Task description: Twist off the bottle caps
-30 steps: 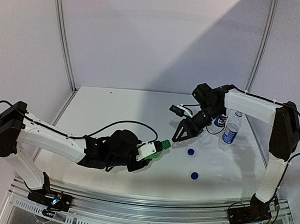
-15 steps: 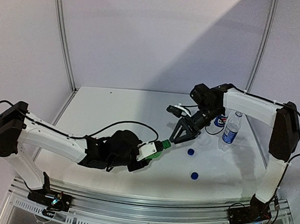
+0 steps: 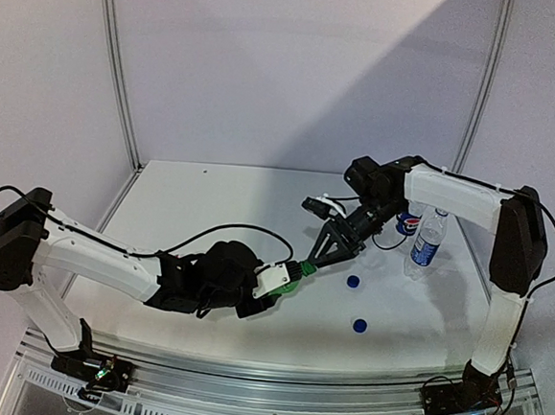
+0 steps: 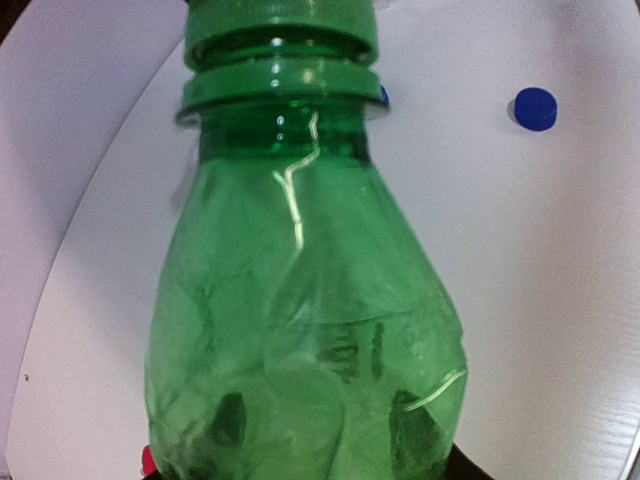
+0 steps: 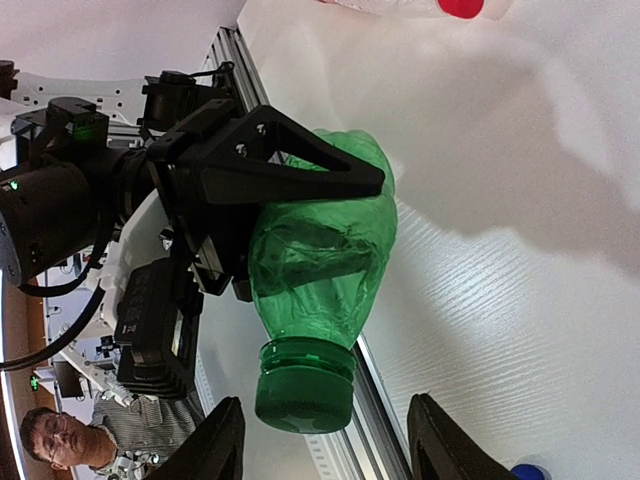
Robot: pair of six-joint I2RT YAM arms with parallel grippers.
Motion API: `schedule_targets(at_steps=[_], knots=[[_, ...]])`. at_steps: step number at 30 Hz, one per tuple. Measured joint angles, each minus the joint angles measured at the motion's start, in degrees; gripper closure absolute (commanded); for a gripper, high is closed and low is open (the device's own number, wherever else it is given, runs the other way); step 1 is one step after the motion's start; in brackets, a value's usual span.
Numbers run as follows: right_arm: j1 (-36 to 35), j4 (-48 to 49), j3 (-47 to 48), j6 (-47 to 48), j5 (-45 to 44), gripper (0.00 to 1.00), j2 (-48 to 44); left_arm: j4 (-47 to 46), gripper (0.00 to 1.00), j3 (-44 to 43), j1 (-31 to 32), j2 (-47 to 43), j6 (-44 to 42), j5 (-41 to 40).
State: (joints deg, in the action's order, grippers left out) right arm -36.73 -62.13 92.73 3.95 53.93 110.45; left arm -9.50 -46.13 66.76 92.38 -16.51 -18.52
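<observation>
My left gripper (image 3: 277, 280) is shut on the all-green bottle (image 3: 289, 276), holding it off the table with its neck pointing right. In the left wrist view the bottle (image 4: 300, 300) fills the frame. Its green cap (image 5: 305, 395) is on the neck. My right gripper (image 5: 330, 440) is open, one finger on each side of the cap with a gap on both sides. In the top view that gripper (image 3: 307, 261) sits at the cap (image 3: 302, 267). Two blue caps (image 3: 352, 282) (image 3: 359, 324) lie loose on the table.
A clear bottle with a blue label (image 3: 427, 243) stands at the right. A Pepsi bottle (image 3: 408, 223) is just behind it, partly hidden by my right arm. A red cap (image 5: 462, 8) on a clear bottle shows at the top edge of the right wrist view.
My right gripper has moved left to the green cap, and its jaws have narrowed. The left arm and bottle have stayed still.
</observation>
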Motion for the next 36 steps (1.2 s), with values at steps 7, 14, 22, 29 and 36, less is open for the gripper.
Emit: schedule_targets(at_steps=[7, 14, 22, 29, 36], knots=[[-1.14, -0.26, 0.24, 0.87, -1.14, 0.56, 0.09, 0.0, 0.59, 0.0, 0.0, 0.0, 0.0, 0.02], [-1.73, -0.52, 0.76, 1.44, -1.97, 0.83, 0.09, 0.48, 0.59, -0.04, 0.0, 0.02, -0.02, -0.02], [-3.45, -0.07, 1.01, 13.38, -9.75, 1.0, -1.16, 1.27, 0.59, -0.35, 0.0, 0.66, -0.17, 0.2], [-10.69, 24.79, -26.77, 42.75, -27.52, 1.0, -23.8, 2.03, 0.59, -1.42, 1.75, 2.16, -1.99, 4.17], [-15.69, 43.76, -43.52, 69.44, -38.6, 0.94, -37.7, 1.81, 0.59, -2.49, 2.1, 2.21, -2.97, 6.36]])
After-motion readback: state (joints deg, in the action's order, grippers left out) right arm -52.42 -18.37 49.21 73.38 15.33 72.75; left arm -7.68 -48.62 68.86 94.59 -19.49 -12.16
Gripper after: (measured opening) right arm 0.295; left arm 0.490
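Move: From the right hand, the green bottle's cap is already nearly between the open fingers: about 1 cm back, 1 cm left, level with them. On the table some 16 cm below, one blue cap lies about 10 cm right and 7 cm ahead, the other about 12 cm right and 5 cm back. From the left hand, which already holds the bottle, the green cap is about 4 cm ahead, 6 cm right and 6 cm up. Close the right gripper on the green cap, easing slightly back and left, then twist it some 100 degrees, counter-clockwise as seen from behind the hand looking at the cap, while it travels about 4 cm back and 3 cm right. Keep the left gripper's hold on the bottle; let it follow late, about 2.5 cm back and right, swinging some 10 degrees clockwise. ##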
